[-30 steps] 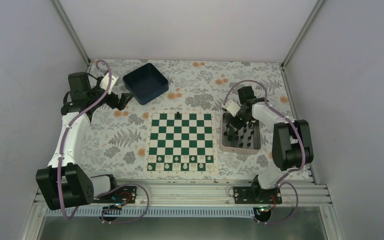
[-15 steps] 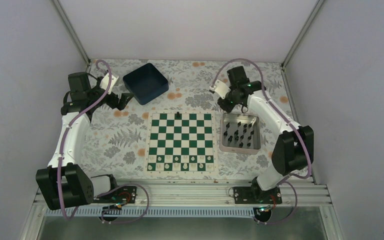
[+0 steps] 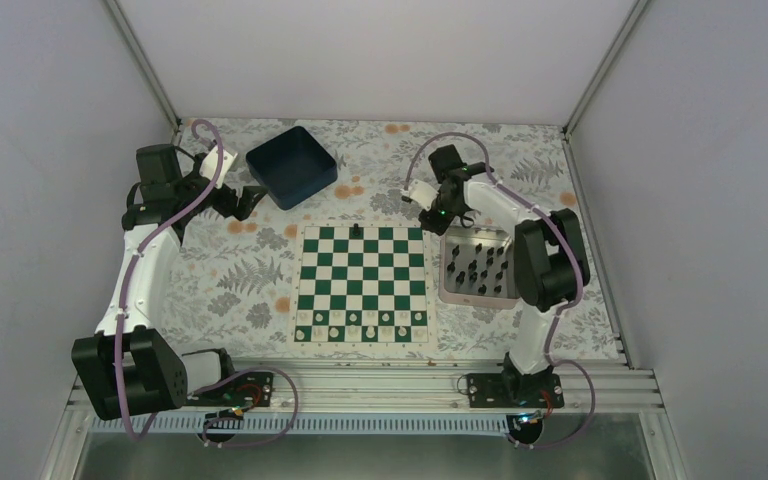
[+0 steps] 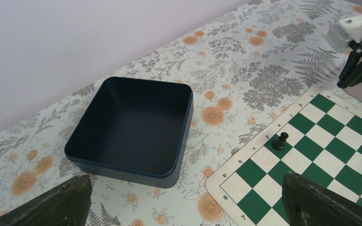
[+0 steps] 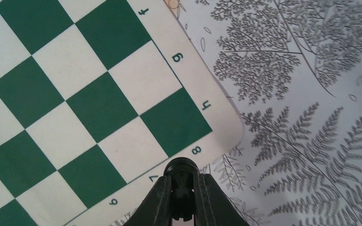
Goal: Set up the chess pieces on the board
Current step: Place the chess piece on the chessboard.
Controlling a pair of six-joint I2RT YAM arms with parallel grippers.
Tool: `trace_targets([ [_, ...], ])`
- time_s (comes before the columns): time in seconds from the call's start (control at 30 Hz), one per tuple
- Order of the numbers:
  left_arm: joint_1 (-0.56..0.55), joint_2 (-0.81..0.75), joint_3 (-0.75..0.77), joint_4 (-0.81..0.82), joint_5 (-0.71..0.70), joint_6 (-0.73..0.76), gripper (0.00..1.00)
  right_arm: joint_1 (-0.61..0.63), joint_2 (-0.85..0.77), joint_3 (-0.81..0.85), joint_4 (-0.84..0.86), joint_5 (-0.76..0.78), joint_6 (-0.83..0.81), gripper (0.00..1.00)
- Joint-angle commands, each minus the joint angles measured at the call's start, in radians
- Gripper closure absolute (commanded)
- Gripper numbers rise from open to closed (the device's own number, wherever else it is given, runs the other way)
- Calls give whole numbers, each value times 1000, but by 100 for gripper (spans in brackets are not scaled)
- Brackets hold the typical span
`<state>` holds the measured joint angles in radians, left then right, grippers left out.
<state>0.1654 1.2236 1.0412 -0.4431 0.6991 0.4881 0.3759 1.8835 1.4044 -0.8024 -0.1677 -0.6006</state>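
The board [image 3: 360, 275] lies mid-table, with one black chess piece [image 3: 358, 231] standing on its far row, also seen from the left wrist as a black chess piece [image 4: 280, 141]. More black chess pieces [image 3: 476, 266] stand in the silver tray [image 3: 479, 299] to the right of the board. My right gripper [image 3: 441, 214] hovers by the board's far right corner. In the right wrist view it [image 5: 182, 188] is shut on a black chess piece [image 5: 181, 167] just off the corner of the board [image 5: 99, 94], by the h and 8 marks. My left gripper [image 4: 187, 207] stands open and holds nothing.
A dark blue bin [image 3: 291, 166] sits far left of the board, right in front of the left gripper [image 3: 250, 200]. Small white pieces [image 3: 360, 325] fill the board's two near rows. Frame posts and walls close in the floral table.
My right gripper has risen out of the tray and swung left and away to the board's far right corner, carrying a black piece. The left arm has not moved.
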Motion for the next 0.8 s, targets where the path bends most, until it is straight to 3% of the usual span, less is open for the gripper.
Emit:
trace_targets([
  [0.0, -3, -14, 1, 4, 12, 4, 0, 20, 36, 45, 22, -39, 7, 95],
  [0.77, -3, 0, -14, 14, 19, 15, 0, 62, 178, 57, 62, 66, 10, 94],
])
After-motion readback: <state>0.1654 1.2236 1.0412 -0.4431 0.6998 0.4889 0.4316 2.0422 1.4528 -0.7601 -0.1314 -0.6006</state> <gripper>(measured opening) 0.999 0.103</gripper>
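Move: The black piece is already pinched in the right hand; its goal, green corner square h8, lies about 2 cm to the left, level to 1 cm ahead and some 7 cm below. The black piece already standing on d8 is roughly 13 cm to the left of h8, in the same row; the grey tray's middle lies about 12 cm right of the hand and 7 cm back. From the left hand, h8 is some 34 cm right, about level fore and aft, 25 cm below. The held black piece is lowered about 5 cm onto the far right corner square: the right hand first slants down and some 2 cm left, in over the board's edge, then sinks nearly straight down and eases to a stop. The fingers keep their pinch, pointing down with hardly any turn. ##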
